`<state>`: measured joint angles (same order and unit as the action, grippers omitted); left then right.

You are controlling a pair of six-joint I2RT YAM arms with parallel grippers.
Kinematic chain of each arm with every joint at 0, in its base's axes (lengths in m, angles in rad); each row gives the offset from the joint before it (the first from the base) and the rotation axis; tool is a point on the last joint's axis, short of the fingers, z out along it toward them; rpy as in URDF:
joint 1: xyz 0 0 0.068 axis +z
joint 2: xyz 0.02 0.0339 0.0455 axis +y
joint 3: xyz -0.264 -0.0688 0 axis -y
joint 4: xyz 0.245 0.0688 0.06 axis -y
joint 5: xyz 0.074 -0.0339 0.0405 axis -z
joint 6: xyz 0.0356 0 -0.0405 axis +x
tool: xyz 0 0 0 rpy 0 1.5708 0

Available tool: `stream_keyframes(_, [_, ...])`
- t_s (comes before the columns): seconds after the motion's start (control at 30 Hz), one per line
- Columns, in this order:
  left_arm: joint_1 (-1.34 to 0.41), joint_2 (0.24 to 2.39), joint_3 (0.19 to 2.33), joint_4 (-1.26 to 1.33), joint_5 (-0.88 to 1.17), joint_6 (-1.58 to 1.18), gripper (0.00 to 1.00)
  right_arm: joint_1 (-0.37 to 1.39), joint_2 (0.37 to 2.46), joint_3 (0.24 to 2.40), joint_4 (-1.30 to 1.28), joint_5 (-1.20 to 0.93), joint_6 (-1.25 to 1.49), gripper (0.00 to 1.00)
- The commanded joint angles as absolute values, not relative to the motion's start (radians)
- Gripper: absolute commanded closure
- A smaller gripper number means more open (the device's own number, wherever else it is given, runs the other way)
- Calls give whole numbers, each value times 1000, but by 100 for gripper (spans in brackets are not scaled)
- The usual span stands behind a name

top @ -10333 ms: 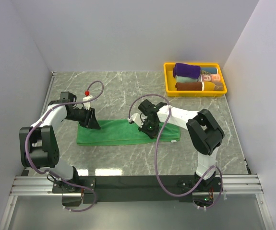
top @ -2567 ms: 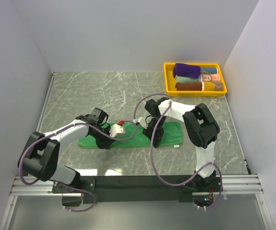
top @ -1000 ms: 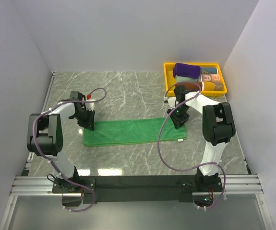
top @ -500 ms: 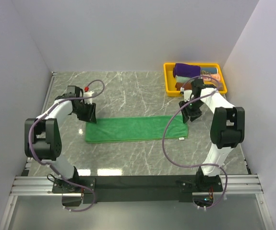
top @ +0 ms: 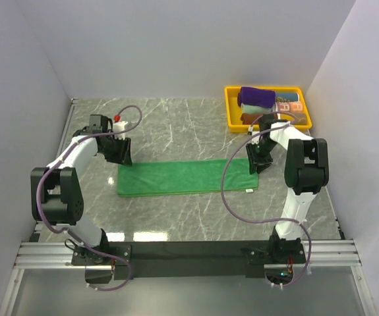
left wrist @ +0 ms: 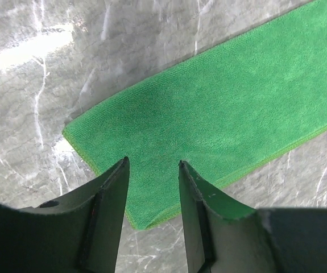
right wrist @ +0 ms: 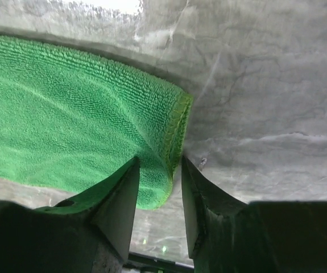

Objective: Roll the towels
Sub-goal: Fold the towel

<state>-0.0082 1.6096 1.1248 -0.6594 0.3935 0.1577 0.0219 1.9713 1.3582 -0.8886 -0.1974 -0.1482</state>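
Observation:
The bright green towel (top: 186,176) lies flat on the marble table as a long folded strip, its small white tag (top: 248,191) at the near right corner. My left gripper (top: 121,156) is open over the towel's far left corner; in the left wrist view (left wrist: 152,165) green cloth (left wrist: 220,108) shows between the spread fingers. My right gripper (top: 257,162) is at the towel's right end, jaws open and straddling the hemmed edge (right wrist: 177,122); its corner shows in the right wrist view (right wrist: 159,164). A dark purple towel (top: 256,97) lies rolled in the yellow tray.
The yellow tray (top: 231,113) stands at the back right and holds several rolled cloths. White walls close in the left, back and right sides. The black rail with the arm bases (top: 189,251) runs along the near edge.
The right arm has gone from near the towel's middle out to its right end, and the towel now lies flatter. In the last half second the right gripper came back onto the right end.

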Motion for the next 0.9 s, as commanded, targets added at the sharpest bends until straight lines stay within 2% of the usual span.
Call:
stream_keyframes(0.0, [-8, 1568, 1149, -650, 367, 130, 54, 38, 1977, 1329, -841, -169, -118, 58])
stream_keyframes(0.1, [-8, 1577, 1160, -652, 361, 126, 54, 43, 1979, 1312, -825, -144, -107, 62])
stream_keyframes(0.23, [-8, 1582, 1167, -646, 350, 118, 54, 31, 1974, 1315, -854, -118, -117, 100])
stream_keyframes(0.53, [-6, 1562, 1155, -646, 367, 127, 53, -92, 1879, 1479, -1052, -155, -218, 100])
stream_keyframes(0.77, [-3, 1569, 1173, -661, 402, 133, 53, -5, 1879, 1545, -1157, -366, -187, 100])
stream_keyframes(0.87, [-3, 1583, 1192, -692, 399, 120, 52, 89, 1878, 1549, -1160, -492, -164, 100])
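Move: The green towel's right end is right between the open right fingers, level with them and about 1 cm below the right hand. Of this hand, the white label is some 6 cm back and 1 cm to the left, and the yellow tray's middle some 24 cm ahead and 5 cm to the right. From the left hand that towel end lies roughly 44 cm to the right, straight across, and 8 cm down. Right fingers pinch the towel's end, drag it about 4 cm right, then lift 6 cm, swinging left. ##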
